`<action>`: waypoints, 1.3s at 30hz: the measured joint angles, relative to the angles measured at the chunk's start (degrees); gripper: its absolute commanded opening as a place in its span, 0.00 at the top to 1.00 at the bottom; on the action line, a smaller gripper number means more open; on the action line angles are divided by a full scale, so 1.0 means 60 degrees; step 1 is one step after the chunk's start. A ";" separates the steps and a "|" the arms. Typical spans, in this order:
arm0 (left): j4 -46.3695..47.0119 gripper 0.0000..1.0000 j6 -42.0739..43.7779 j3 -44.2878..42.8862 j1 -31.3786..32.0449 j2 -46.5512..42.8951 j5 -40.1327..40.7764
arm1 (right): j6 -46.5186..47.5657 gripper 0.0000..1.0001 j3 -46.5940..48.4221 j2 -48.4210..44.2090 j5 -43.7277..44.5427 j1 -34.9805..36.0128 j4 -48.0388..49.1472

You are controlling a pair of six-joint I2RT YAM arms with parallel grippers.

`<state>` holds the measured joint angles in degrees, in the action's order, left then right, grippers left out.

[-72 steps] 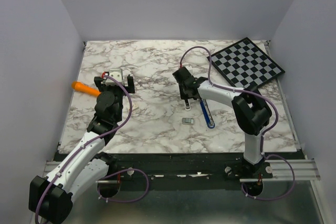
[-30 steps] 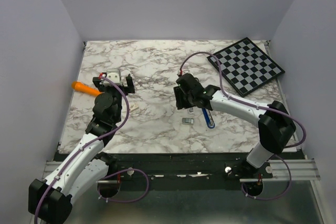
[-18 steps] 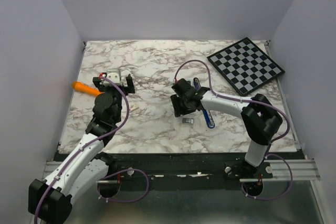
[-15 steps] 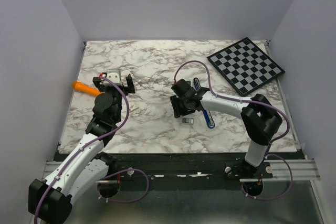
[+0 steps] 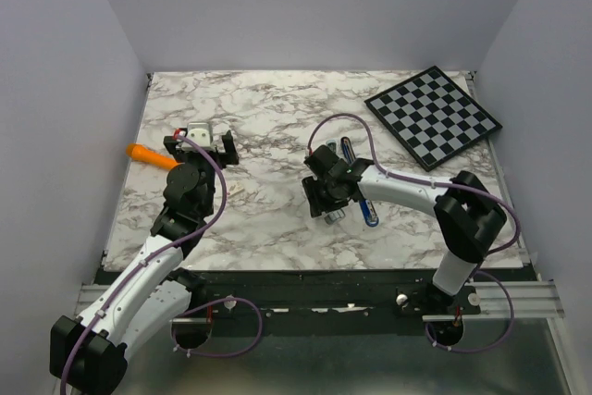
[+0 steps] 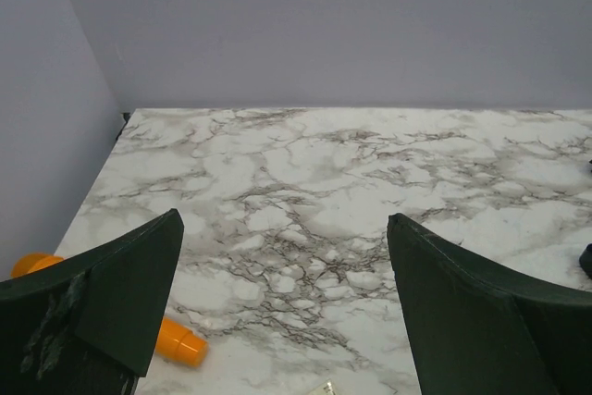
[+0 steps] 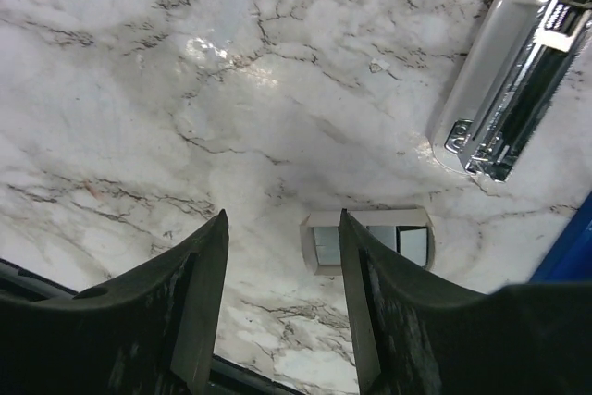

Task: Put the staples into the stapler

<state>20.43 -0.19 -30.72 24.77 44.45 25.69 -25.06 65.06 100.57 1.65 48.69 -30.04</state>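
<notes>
The staples (image 7: 323, 243) are a small silvery-grey block lying flat on the marble; in the top view the staples (image 5: 337, 215) lie just left of the stapler. The stapler (image 5: 368, 212) lies opened, its silvery metal channel (image 7: 518, 71) at the upper right of the right wrist view and its dark blue base (image 7: 569, 252) at the right edge. My right gripper (image 7: 283, 219) hangs open low over the table. Its right finger (image 7: 370, 293) overlaps the staples' block; the gap between the fingers shows marble and the block's left end. My left gripper (image 6: 284, 221) stands wide open and empty at the table's left.
An orange pen-like stick (image 5: 151, 155) lies at the left edge, beside the left gripper (image 5: 202, 138). A small whitish piece (image 5: 238, 189) rests near the left arm. A checkerboard (image 5: 433, 116) sits at the back right corner.
The right gripper has slid toward the near edge, coming in beside the staples. The left arm has not moved.
</notes>
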 measured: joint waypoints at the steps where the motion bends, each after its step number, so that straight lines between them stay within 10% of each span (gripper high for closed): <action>1: -0.0004 0.01 -0.0033 0.0000 0.0000 0.0000 -0.0004 | 0.0000 0.42 0.0000 -0.0146 0.0000 0.0000 -0.0033; 39: 0.0368 0.01 -0.0448 -0.0750 -0.0237 0.0831 -0.0135 | 0.0718 0.72 -0.0084 -0.0051 0.0637 0.0004 -0.1115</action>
<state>22.63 -2.87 -35.22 23.35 49.43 24.88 -20.75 64.55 100.27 5.48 48.71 -36.73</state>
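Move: The staples, in their small open box, lie about 4 cm to the right of the right hand, some 1 cm back and 2 cm below. From that hand the grey stapler's middle is roughly 9 cm ahead and 4 cm right, and the blue stapler's 7 cm ahead and 10 cm right. From the left hand the staples are about 10 cm back, 25 cm right and 27 cm below. Right hand lifts 3 cm, shifts right and sinks over the staples, fingers narrowing; left hand edges up and forward. ##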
